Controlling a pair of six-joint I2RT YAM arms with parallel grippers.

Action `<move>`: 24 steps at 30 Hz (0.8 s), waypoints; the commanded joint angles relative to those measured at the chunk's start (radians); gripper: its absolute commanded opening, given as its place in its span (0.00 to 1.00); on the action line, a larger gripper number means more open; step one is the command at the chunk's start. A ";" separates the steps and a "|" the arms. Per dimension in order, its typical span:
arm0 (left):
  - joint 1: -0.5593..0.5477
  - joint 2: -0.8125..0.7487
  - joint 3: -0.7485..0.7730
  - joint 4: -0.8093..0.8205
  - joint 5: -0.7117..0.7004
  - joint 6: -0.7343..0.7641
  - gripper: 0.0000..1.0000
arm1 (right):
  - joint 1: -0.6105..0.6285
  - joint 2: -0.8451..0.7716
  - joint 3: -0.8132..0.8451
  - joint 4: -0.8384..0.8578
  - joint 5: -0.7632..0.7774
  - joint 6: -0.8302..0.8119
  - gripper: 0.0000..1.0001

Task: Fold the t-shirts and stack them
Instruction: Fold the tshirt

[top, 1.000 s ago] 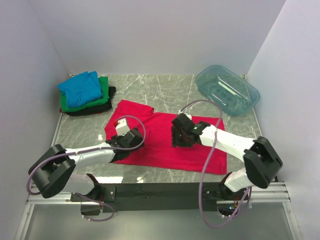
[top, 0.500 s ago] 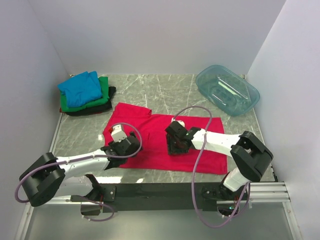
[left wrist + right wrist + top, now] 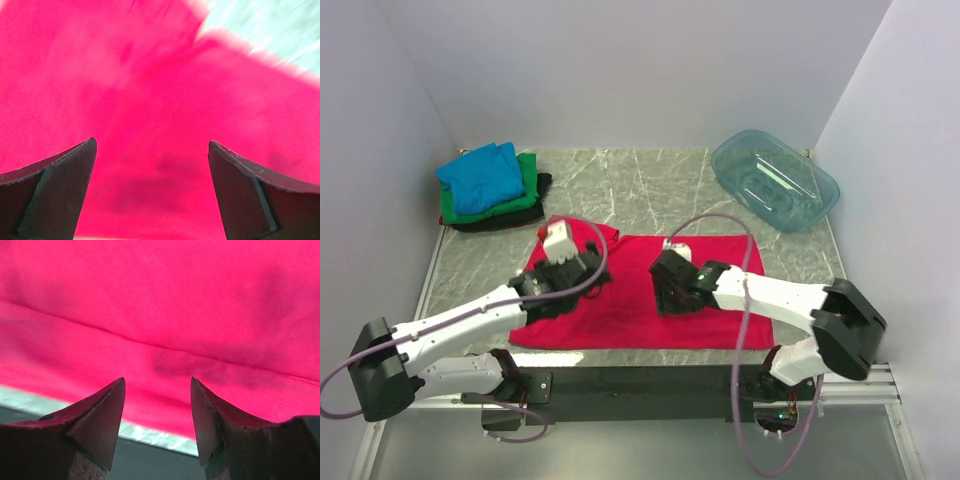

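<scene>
The red-pink t-shirt [image 3: 630,305] lies spread flat on the marble table, filling the left wrist view [image 3: 150,75] and the right wrist view [image 3: 165,300]. My left gripper [image 3: 568,272] hovers over its left part near the sleeve. Its fingers [image 3: 60,185] are open wide with only flat cloth between them [image 3: 151,145]. My right gripper [image 3: 670,292] is over the shirt's middle, open [image 3: 157,381], close above a fold line near the front hem and holding nothing. Folded blue [image 3: 480,175], green [image 3: 527,190] and black [image 3: 495,222] t-shirts are stacked at the back left.
A clear teal plastic tub [image 3: 775,180] stands at the back right corner. White walls close in the table on three sides. The dark mounting rail [image 3: 650,385] runs along the near edge, just in front of the shirt's hem.
The left gripper has risen over the sleeve area and opened wider. The right gripper has shifted nearer. The red-pink shirt now lies closer to the front edge.
</scene>
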 commanded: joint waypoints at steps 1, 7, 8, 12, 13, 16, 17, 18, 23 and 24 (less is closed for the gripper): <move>0.064 -0.002 0.162 0.008 -0.115 0.215 0.99 | 0.002 -0.117 0.112 -0.068 0.095 -0.001 0.62; 0.334 0.281 0.250 0.376 0.056 0.524 0.99 | 0.002 -0.162 0.126 -0.077 0.112 -0.021 0.62; 0.345 0.327 0.275 0.399 0.064 0.549 0.99 | 0.002 -0.174 0.115 -0.076 0.108 -0.019 0.62; 0.391 0.554 0.463 0.444 0.110 0.613 0.99 | 0.002 -0.214 0.028 -0.050 0.091 -0.001 0.62; 0.400 0.593 0.491 0.449 0.110 0.635 0.99 | 0.002 -0.223 0.012 -0.045 0.092 0.010 0.62; 0.414 0.714 0.557 0.481 0.128 0.674 0.99 | 0.003 -0.274 -0.049 -0.025 0.077 0.033 0.62; 0.418 0.730 0.563 0.492 0.148 0.682 0.99 | 0.002 -0.299 -0.078 -0.022 0.075 0.037 0.62; 0.425 0.745 0.577 0.495 0.159 0.688 0.99 | 0.002 -0.310 -0.087 -0.020 0.075 0.040 0.62; 0.472 0.825 0.609 0.463 0.230 0.685 0.98 | 0.000 -0.361 -0.101 -0.039 0.083 0.048 0.62; 0.478 0.831 0.609 0.453 0.242 0.682 0.98 | 0.000 -0.367 -0.097 -0.048 0.088 0.047 0.62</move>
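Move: The far edge of the red t-shirt, near its right-hand corner, lies about 18 cm straight ahead of the left hand and some 10 cm below it. The stacked shirts are about 28 cm to the left and 27 cm ahead; the t-shirt's near edge lies roughly 15 cm straight behind. From the right hand, that far-edge spot is about 20 cm ahead, 18 cm to the left and a couple of centimetres lower. The left hand, already clear of the cloth, sweeps about 24 cm forward over the t-shirt to its far edge, arching up some 7 cm and then sinking about 11 cm to slow above the cloth, its left side rolling up about 15 degrees and the fingers staying wide open and empty. Meanwhile the right hand rises about 8 cm over the near part of the t-shirt, then sinks roughly half of that while easing to its right, its part-open fingers still empty and tipping slightly outward. ##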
